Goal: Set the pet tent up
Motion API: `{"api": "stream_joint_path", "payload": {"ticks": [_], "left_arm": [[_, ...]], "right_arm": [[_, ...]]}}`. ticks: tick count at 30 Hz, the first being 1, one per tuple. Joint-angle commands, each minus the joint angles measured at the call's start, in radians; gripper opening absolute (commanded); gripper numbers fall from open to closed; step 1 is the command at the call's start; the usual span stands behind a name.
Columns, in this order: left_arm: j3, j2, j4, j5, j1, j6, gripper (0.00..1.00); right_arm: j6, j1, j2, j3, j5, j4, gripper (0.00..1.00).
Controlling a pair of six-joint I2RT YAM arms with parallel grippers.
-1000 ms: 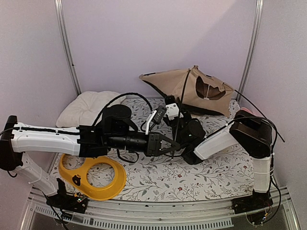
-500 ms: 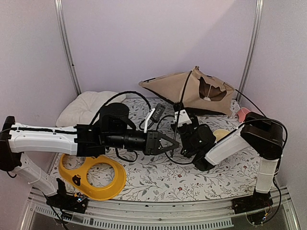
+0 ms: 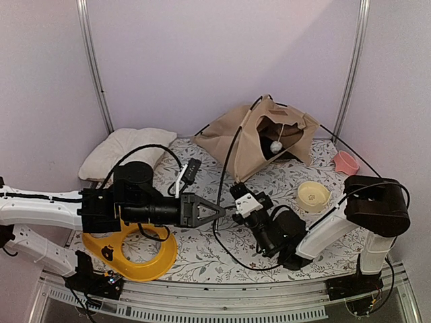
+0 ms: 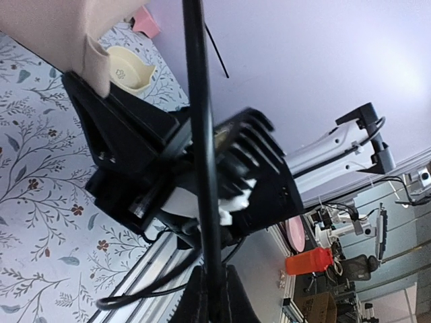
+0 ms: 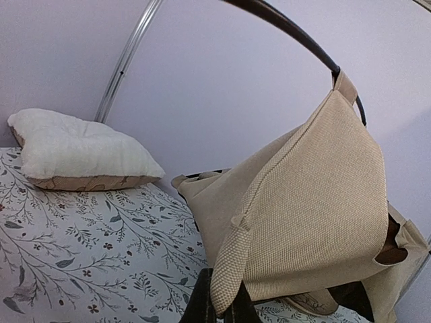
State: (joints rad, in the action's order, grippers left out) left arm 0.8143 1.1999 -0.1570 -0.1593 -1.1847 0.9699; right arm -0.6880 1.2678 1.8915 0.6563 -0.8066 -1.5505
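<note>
The pet tent (image 3: 259, 138), beige canvas, stands at the back right of the mat. Its dark doorway faces the camera, and a white pom-pom (image 3: 276, 145) hangs in it. A thin black pole (image 3: 232, 158) arcs from the tent's top down to my grippers. My left gripper (image 3: 225, 210) is shut on that pole (image 4: 202, 134), which runs straight up from between its fingers (image 4: 214, 286). My right gripper (image 3: 237, 193) sits just beside it. In the right wrist view it (image 5: 222, 306) is shut on a hanging corner strip of the tent's canvas (image 5: 316, 202), under the curved pole (image 5: 296, 30).
A white pillow (image 3: 124, 151) lies at the back left. A yellow two-hole tray (image 3: 138, 252) sits under my left arm. A cream bowl (image 3: 314, 195) and a pink cup (image 3: 346, 162) stand at the right. Another thin black pole (image 3: 350, 147) sticks out rightwards from the tent.
The left gripper has moved left and the right one has drawn back toward the near edge, pulling pole and canvas along. The tent has swung round and risen, its doorway now facing forward. The right gripper has shut on the canvas corner.
</note>
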Motion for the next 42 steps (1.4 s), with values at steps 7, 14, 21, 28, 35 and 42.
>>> {"api": "stream_joint_path", "payload": {"ticks": [7, 14, 21, 28, 35, 42], "left_arm": [[-0.013, -0.120, -0.214, 0.457, -0.074, -0.011, 0.00], [-0.011, -0.112, -0.351, 0.535, -0.093, -0.068, 0.00], [0.056, -0.044, -0.441, 0.577, -0.093, -0.136, 0.00], [0.101, 0.039, -0.475, 0.571, -0.082, -0.143, 0.00], [0.157, 0.107, -0.452, 0.530, -0.049, -0.140, 0.00], [0.176, 0.144, -0.443, 0.535, -0.024, -0.154, 0.00]], "right_arm": [[0.083, 0.239, -0.154, -0.105, 0.169, -0.140, 0.00], [0.265, 0.251, -0.316, -0.146, 0.271, 0.143, 0.00], [0.304, 0.283, -0.306, -0.142, 0.239, 0.287, 0.00], [0.316, 0.303, -0.262, -0.125, 0.211, 0.347, 0.00], [0.326, 0.324, -0.231, -0.127, 0.166, 0.355, 0.00], [0.312, 0.343, -0.228, -0.122, 0.129, 0.357, 0.00]]}}
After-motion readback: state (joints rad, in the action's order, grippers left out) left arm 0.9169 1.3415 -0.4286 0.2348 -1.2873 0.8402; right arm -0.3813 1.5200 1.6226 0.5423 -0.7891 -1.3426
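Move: My left hand grips the tent's black pole near its loose end. The tent's front corner, pinched in my right hand, lies about 10 cm ahead, 4 cm right and 5 cm lower. The yellow frame is some 30 cm left of my left hand, 2 cm ahead, on the table. From my right hand, the pole end is roughly 12 cm back, 5 cm left and about level; the cream bowl stands 9 cm ahead, 27 cm right, 20 cm down. My right hand keeps its pinch on the corner and drags it back about 10 cm towards me, arcing up mid-pull and then sinking most of that again, while turning some 20 degrees counter-clockwise. Still gripping the pole, my left hand lifts about 6 cm, then eases right and forward over the corner. ##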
